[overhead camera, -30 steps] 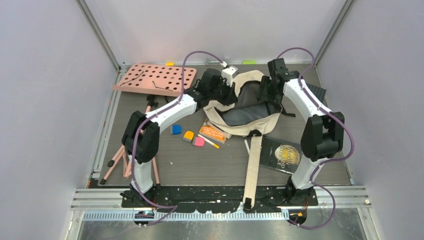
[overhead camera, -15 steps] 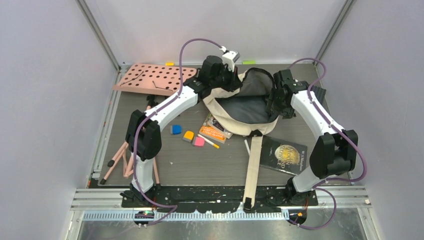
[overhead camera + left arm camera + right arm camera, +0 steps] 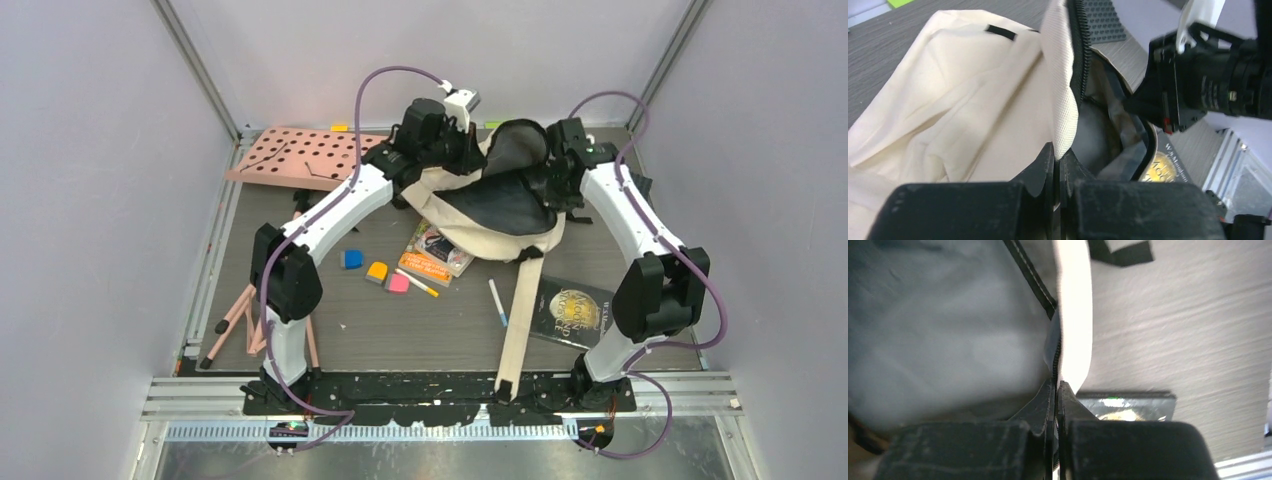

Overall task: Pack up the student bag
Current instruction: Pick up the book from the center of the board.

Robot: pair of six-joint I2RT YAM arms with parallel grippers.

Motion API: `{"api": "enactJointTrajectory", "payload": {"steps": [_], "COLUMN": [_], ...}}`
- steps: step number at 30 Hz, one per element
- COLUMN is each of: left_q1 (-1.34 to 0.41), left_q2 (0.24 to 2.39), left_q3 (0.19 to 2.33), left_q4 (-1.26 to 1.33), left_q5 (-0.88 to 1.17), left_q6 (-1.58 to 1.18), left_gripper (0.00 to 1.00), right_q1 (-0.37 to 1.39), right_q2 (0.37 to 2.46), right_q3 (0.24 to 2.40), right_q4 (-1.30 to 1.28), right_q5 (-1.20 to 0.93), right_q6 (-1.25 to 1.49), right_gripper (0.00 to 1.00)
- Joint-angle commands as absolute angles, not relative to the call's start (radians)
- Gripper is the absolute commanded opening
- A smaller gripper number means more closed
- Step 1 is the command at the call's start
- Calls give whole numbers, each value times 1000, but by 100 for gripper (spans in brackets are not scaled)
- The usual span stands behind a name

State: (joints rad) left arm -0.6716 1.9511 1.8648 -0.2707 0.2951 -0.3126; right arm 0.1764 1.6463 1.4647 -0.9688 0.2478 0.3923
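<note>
The student bag, cream fabric with a grey lining, sits at the back middle of the table with its mouth held up and open. My left gripper is shut on the left rim of the opening; the wrist view shows the cream zipper edge pinched between its fingers. My right gripper is shut on the right rim, the zipper edge caught between its fingers. The grey lining fills the left of that view. A long cream strap trails toward the near edge.
A dark book lies right of the strap, an orange book half under the bag. A pen, a marker and blue, orange and pink blocks lie left of it. Pink perforated board back left; tripod legs at left.
My right gripper has shut on the bag's right rim. Both arms have raised the opening and pulled it toward the back, and the strap and a pen now show differently below.
</note>
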Motion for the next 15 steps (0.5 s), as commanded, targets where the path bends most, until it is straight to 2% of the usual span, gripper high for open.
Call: {"api": "enactJointTrajectory", "payload": {"steps": [1, 10, 15], "left_q1": [-702, -672, -544], "left_q2": [1837, 1867, 1944], "left_q3": [2019, 1991, 1858], "left_q4": [-326, -361, -183], "left_q5": [313, 244, 300], "left_q6": [-403, -601, -736], "left_gripper": [0, 0, 0], "right_q1": [132, 40, 31], "right_q2": [1640, 1819, 1897], "right_q3": [1661, 1845, 1858], "right_q4": [-964, -948, -863], "right_q5": [358, 321, 321], "right_q6": [220, 128, 150], "right_gripper": [1, 1, 1]}}
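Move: Both hands already pinch the bag's rim. The open mouth between them lies about 13 cm left of the right hand, 4 cm ahead and 8 cm down. The studded plate is roughly 19 cm to the right hand's right, 12 cm ahead; the black textbook 20 cm back, 2 cm left, both 14 cm below. From the left hand, the mouth is some 7 cm left and 20 cm down, the books 8 cm left, 11 cm back and 27 cm down. With the bag's rim still pinched in shut fingers, the right hand hauls it forward and to the right towards the studded plate, about 9 cm out and 7 cm across, swinging up and then partly back down. The left hand keeps its grip on the other edge and lifts some 6 cm while drawing back, then eases forward and slightly down, its wrist turning about 15 degrees. ##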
